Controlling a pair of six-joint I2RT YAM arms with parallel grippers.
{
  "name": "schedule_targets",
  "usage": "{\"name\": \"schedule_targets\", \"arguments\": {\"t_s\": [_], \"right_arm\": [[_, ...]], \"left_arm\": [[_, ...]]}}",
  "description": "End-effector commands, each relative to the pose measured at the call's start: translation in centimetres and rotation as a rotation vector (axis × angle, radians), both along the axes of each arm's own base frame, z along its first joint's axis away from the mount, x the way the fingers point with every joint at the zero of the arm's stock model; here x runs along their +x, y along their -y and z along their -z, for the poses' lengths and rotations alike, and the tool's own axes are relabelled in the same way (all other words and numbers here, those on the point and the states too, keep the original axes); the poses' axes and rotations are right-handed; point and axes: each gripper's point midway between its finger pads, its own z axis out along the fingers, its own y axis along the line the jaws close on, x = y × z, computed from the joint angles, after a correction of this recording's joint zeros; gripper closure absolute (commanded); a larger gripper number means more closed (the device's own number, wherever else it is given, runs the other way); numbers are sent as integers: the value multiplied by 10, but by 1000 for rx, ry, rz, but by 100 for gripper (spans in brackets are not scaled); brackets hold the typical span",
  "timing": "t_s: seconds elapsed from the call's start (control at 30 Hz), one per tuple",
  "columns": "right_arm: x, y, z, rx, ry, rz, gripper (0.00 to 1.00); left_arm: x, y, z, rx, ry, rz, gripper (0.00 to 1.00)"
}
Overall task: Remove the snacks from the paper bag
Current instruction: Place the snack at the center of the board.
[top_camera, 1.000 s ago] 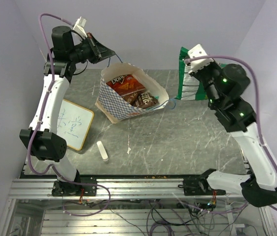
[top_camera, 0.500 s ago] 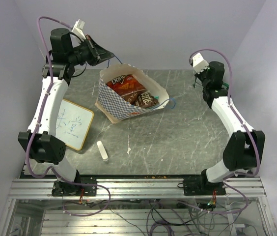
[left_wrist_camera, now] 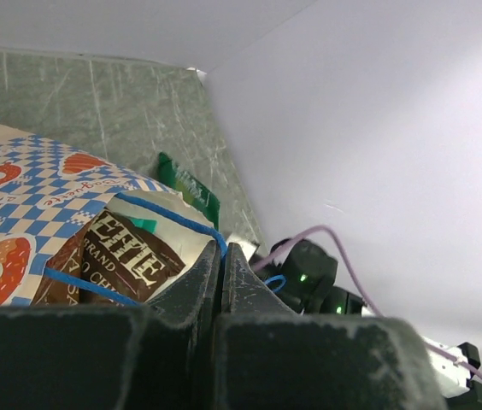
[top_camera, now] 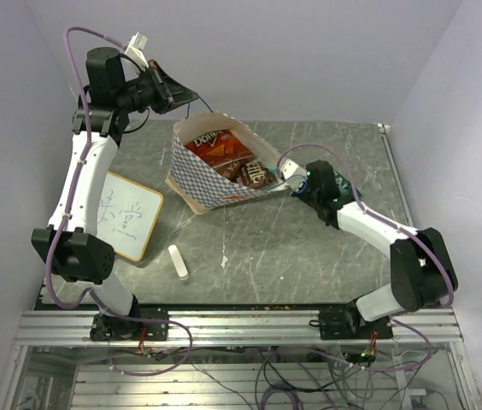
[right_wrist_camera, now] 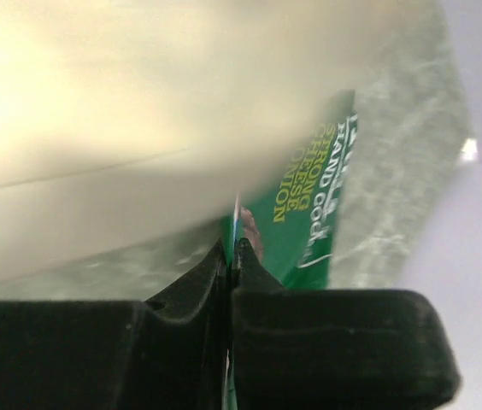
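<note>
The paper bag (top_camera: 202, 175) (left_wrist_camera: 19, 205) stands open at the table's back, chequered blue and white. Inside it show a red-orange Doritos packet (top_camera: 215, 147) and a brown chocolate bag (top_camera: 256, 173) (left_wrist_camera: 130, 260). My left gripper (top_camera: 191, 96) (left_wrist_camera: 221, 248) is raised at the back left, shut on the bag's thin blue cord handle (left_wrist_camera: 173, 218). My right gripper (top_camera: 295, 184) (right_wrist_camera: 233, 246) is low, at the bag's right rim, jaws shut, with a thin blue line just past its tips. A green snack packet (top_camera: 343, 181) (right_wrist_camera: 309, 205) (left_wrist_camera: 188, 185) is pinched in its jaws.
A wood-framed whiteboard (top_camera: 130, 213) lies at the left, with a small white cylinder (top_camera: 178, 261) near it. Pale walls close in at the back and both sides. The bag's cream wall (right_wrist_camera: 138, 128) fills most of the right wrist view.
The right arm swung from high at the back right down to the bag's right rim. The green packet it held aloft a second ago is still in its grip. The left arm holds still.
</note>
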Motion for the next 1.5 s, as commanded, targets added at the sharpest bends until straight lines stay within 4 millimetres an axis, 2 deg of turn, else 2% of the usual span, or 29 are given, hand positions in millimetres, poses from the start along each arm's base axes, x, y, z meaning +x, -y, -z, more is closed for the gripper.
{"name": "schedule_targets", "arguments": {"t_s": [0.0, 0.07, 0.13, 0.2, 0.27, 0.33, 0.37, 0.47, 0.5, 0.67, 0.77, 0.87, 1.0, 1.07, 1.17, 1.4, 1.47], "right_arm": [[-42, -28, 9, 140, -101, 14, 100], [-64, -42, 14, 207, -180, 34, 100], [-95, -70, 16, 311, -284, -2, 100], [-134, -94, 16, 420, -382, -24, 91], [-165, -123, 0, 506, -430, -85, 79], [-192, -143, -18, 566, -444, -107, 68], [-201, -147, -26, 616, -461, -96, 64], [-220, -152, -51, 759, -471, -80, 40], [-224, -150, -59, 794, -461, -82, 39], [-222, -123, -105, 898, -299, -23, 34], [-217, -111, -124, 905, -224, -5, 31], [-210, -107, -131, 836, -197, -9, 29], [-195, -101, -124, 663, -183, -6, 27], [-187, -102, -126, 595, -167, -30, 26], [-175, -110, -140, 552, -125, -88, 26], [-162, -144, -156, 605, -114, -189, 24], [-159, -154, -161, 624, -119, -209, 24]], "left_arm": [[-6, 1, -28, -40, 81, 30, 93], [-6, 0, -24, -37, 64, 27, 93], [-7, 0, -23, -39, 60, 22, 93], [-9, 0, -28, -47, 65, 25, 93], [-11, 0, -33, -45, 74, 24, 93], [-14, 0, -36, -47, 76, 26, 93], [-16, 0, -38, -48, 79, 27, 93], [-25, -2, -42, -39, 94, 26, 93], [-27, -2, -42, -34, 95, 25, 93], [-39, -4, -38, -17, 98, 23, 93], [-43, -5, -37, -24, 99, 22, 93], [-46, -3, -38, -46, 101, 35, 93], [-41, -5, -40, -47, 107, 10, 93], [-38, -4, -47, -84, 118, 4, 93], [-27, -3, -60, -93, 170, 0, 93], [2, 5, -95, -128, 341, 45, 93], [14, 7, -100, -143, 364, 52, 93]]}}
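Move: The green snack is already pinched in the right fingers; the patch of table it is taken to lies about 19 cm back, 5 cm left and 11 cm below that hand. The paper bag's middle is some 26 cm left of the right hand and level with it; the brown snack inside the bag is about 19 cm left and 1 cm back. From the left hand, which holds the bag's blue handle, the bag's middle is 8 cm right, 1 cm back and 30 cm down. The green snack, still pinched, is swung quickly back and left, low over the table past the paper bag's right end; the right fingers open wide and let go on the way. The emptied right hand carries on back, rises some 15 cm clear, rolling left side up by about 50 degrees, then eases roughly 5 cm forward beside the bag's mouth. The left hand keeps the handle shut in its fingers, drawing back about 4 cm, then forward again. ##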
